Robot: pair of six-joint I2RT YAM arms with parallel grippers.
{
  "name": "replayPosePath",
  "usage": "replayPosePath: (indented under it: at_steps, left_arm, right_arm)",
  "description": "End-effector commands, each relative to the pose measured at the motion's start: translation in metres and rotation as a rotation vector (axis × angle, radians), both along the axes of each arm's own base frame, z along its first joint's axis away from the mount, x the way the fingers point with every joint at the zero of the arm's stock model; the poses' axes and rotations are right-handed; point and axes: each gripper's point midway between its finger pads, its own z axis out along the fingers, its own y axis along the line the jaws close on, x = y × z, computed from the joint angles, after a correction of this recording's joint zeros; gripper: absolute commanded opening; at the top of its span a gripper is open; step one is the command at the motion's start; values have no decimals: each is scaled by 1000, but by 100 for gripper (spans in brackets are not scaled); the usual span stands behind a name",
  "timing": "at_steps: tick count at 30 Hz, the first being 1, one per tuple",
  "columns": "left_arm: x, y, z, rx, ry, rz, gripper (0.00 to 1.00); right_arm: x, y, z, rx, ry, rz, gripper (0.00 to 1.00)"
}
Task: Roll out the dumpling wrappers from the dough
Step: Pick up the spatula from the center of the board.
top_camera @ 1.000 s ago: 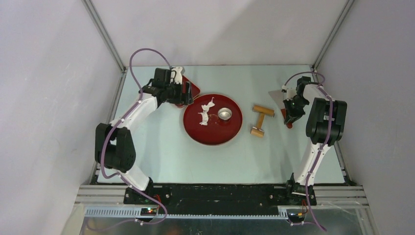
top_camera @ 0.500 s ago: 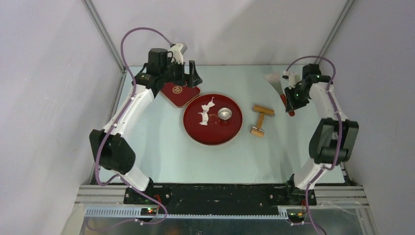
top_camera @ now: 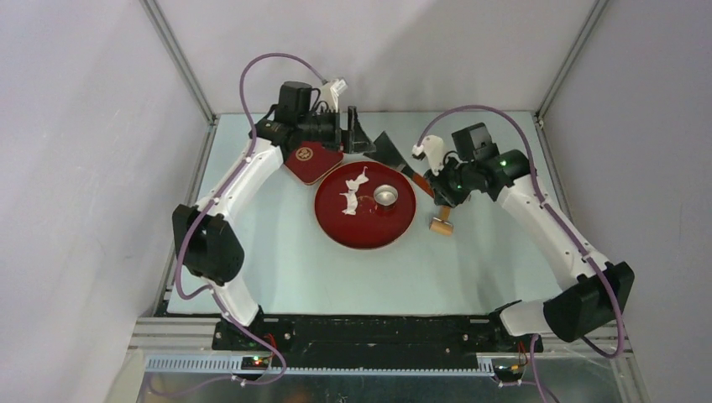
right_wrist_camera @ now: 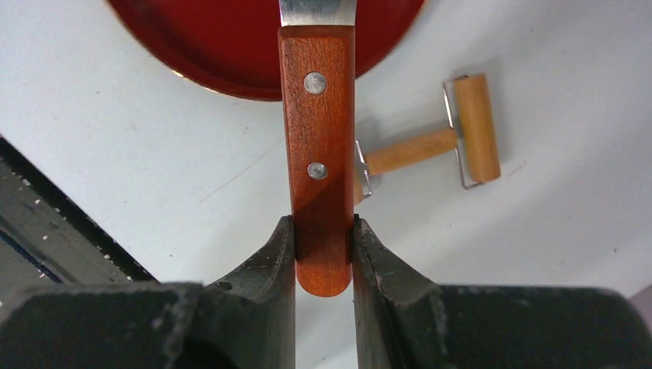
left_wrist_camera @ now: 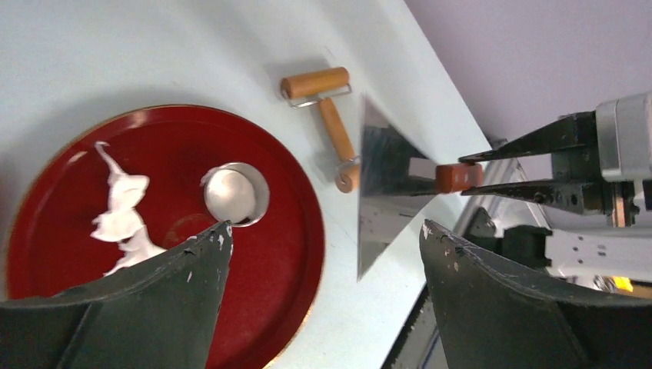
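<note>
A ragged white dough strip (top_camera: 354,193) (left_wrist_camera: 119,211) lies on the left half of the round red tray (top_camera: 369,231) (left_wrist_camera: 284,254). Beside it stands a small metal ring (top_camera: 385,195) (left_wrist_camera: 234,192) with white inside; I cannot tell whether that is a dumpling wrapper. My right gripper (top_camera: 437,186) (right_wrist_camera: 324,231) is shut on the wooden handle (right_wrist_camera: 319,138) of a metal scraper (top_camera: 390,149) (left_wrist_camera: 384,184), held above the tray's far right edge. My left gripper (top_camera: 354,134) (left_wrist_camera: 324,227) hangs open and empty behind the tray, facing the scraper.
A wooden roller (top_camera: 442,222) (left_wrist_camera: 327,115) (right_wrist_camera: 430,146) lies on the table just right of the tray, partly under my right arm. A red square board (top_camera: 312,159) with a gold emblem lies at the tray's far left, under my left wrist.
My right arm swung left from the table's far right, carrying the scraper to the tray's edge. My left gripper lifted off the red square, moved right and opened wider.
</note>
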Motion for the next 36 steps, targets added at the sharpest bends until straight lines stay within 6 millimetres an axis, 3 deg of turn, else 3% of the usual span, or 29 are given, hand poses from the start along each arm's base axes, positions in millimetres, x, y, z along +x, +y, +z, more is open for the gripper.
replayPosePath:
  at_steps: [1, 5, 7, 11, 15, 17, 19, 20, 21, 22, 25, 28, 32, 36]
  left_arm:
    - [-33, -29, 15, -81, 35, -145, 93]
    - [-51, -42, 5, -70, 41, -202, 82]
    - [-56, -47, 1, -68, 50, -222, 71]
    - [-57, -54, -7, -70, 78, -239, 37]
    - [-55, -61, -8, -95, 112, -262, 9]
    - [-54, -65, -7, -114, 128, -277, 1]
    - [-55, -67, -6, -129, 139, -291, 0]
    - [-55, -68, -5, -136, 141, -298, 0]
    - [-55, -69, -5, -140, 138, -303, 0]
    - [-56, -69, -3, -146, 136, -314, 0]
    - [-62, -68, 7, -170, 115, -353, 0]
    - [-66, -61, 26, -202, 70, -395, 0]
    - [-79, -54, 70, -260, -23, -467, 0]
    - [-96, -49, 108, -303, -113, -529, 0]
  right_arm:
    - [-8, 17, 17, 28, -78, 56, 0]
    - [-13, 23, 19, 30, -91, 79, 0]
    - [-16, 25, 20, 31, -99, 87, 0]
    - [-21, 25, 25, 37, -122, 96, 0]
    - [-24, 26, 28, 43, -143, 108, 0]
    - [-26, 27, 28, 48, -149, 116, 0]
    - [-27, 27, 28, 53, -151, 121, 0]
    - [-26, 27, 30, 62, -158, 120, 4]
    - [-26, 26, 32, 82, -156, 117, 21]
    - [-24, 27, 37, 108, -164, 110, 32]
    - [-18, 23, 54, 269, -154, 108, 93]
    - [-12, 13, 83, 512, -138, 113, 99]
    - [-7, 3, 114, 810, -52, 163, 99]
    - [-7, 4, 116, 1013, 146, 243, 99]
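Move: The spatula blade stands some 7 cm to the right of the open left hand and about 3 cm back, at its own height; below that hand the steel cup lies about 7 cm right, 1 cm ahead and 25 cm down, on the red plate centred almost straight beneath. From the right hand, still gripping the handle's end, the blade is roughly 8 cm ahead, 14 cm left and 6 cm higher; the rolling pin lies 7 cm ahead, 4 cm right, 19 cm down. The left fingers shut flat on the spatula's blade and pinch it after that hand has gone about 6 cm back and 6 cm right, turning some 20 degrees clockwise. The right hand first eases back 3 cm, still holding the handle, then opens wide, lets go and backs off upward by 8 cm, also forward and a little right, its left side rolling up. ##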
